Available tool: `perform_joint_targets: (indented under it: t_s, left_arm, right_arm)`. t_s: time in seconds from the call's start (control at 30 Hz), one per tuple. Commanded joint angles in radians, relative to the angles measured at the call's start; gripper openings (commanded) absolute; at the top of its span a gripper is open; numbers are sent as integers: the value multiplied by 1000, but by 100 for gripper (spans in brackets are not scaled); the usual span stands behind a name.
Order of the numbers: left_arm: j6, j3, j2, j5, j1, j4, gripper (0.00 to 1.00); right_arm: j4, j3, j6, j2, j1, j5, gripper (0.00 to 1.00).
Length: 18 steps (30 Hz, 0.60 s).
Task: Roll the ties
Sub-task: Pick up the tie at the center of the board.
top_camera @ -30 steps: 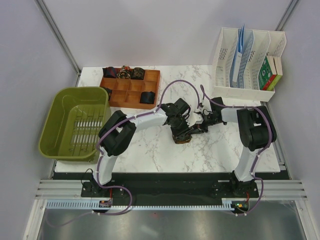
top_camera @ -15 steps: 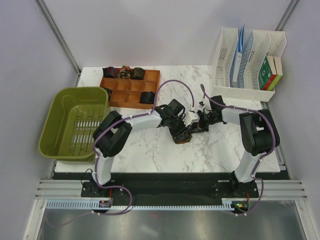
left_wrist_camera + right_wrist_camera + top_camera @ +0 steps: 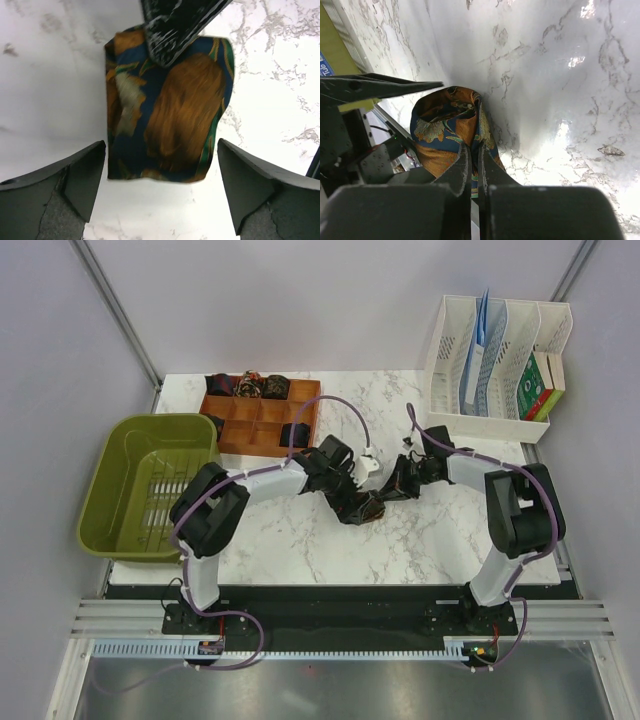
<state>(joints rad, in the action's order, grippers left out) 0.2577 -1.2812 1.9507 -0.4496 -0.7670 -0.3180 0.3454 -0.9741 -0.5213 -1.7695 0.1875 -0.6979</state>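
Note:
A rolled tie [image 3: 170, 107], dark blue with orange and green patterning, lies on the marble table [image 3: 440, 530] near its middle [image 3: 366, 508]. My left gripper [image 3: 162, 170] is open, its two fingers standing wide apart on either side of the roll's near edge without touching it. My right gripper [image 3: 472, 150] is shut on the tie [image 3: 445, 125], pinching a layer of its fabric from the opposite side. In the left wrist view the right gripper's fingertips [image 3: 175, 25] sit over the far end of the roll. From above, the left gripper [image 3: 348, 492] and right gripper [image 3: 397, 483] flank the roll.
A wooden compartment tray [image 3: 262, 420] at the back left holds several rolled ties [image 3: 246, 386]. A green basket [image 3: 125, 455] stands at the left edge. A white file rack [image 3: 495, 390] with papers stands at the back right.
My left gripper has opened, letting go of the roll, and its arm has drawn back leftward. The right gripper stays shut on the tie.

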Motion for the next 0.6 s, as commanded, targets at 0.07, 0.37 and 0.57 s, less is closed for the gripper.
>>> perform_joint_targets:
  t_s: [0.07,0.37,0.57]
  left_arm:
    - [-69,60,-147,-21,46,53,100]
    - [-121,120,-392,49,149,5,100]
    - [-190,123,-509,179,271,-26,99]
  right_arm:
    - [4,-47,-61,53,-5,37,0]
    - [-3,-184,-178,96,41,106,0]
    - [-16,-348,-247,68,142,219,0]
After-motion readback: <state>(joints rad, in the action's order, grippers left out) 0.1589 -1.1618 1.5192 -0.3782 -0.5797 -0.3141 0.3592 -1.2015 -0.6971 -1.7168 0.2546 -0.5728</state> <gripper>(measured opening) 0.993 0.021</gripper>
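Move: The rolled tie hangs pinched in the right fingers, its middle about 3 cm left of the right hand, 1 cm back and 2 cm below; from the open left hand it is some 3 cm to the right, 1 cm ahead and about level. The organizer's middle is roughly 26 cm left and 17 cm ahead of the right hand, a little lower; in it, the black rolled tie is about 19 cm left and 13 cm ahead of the right hand. The rolled tie stays pinched in the shut right fingers as that hand rises about 8 cm and carries it 6 cm forward, bending a little left towards the organizer late on. The left hand, fingers already wide open, clears away from the roll, up some 13 cm and to the left, then also forward, turning counter-clockwise. ##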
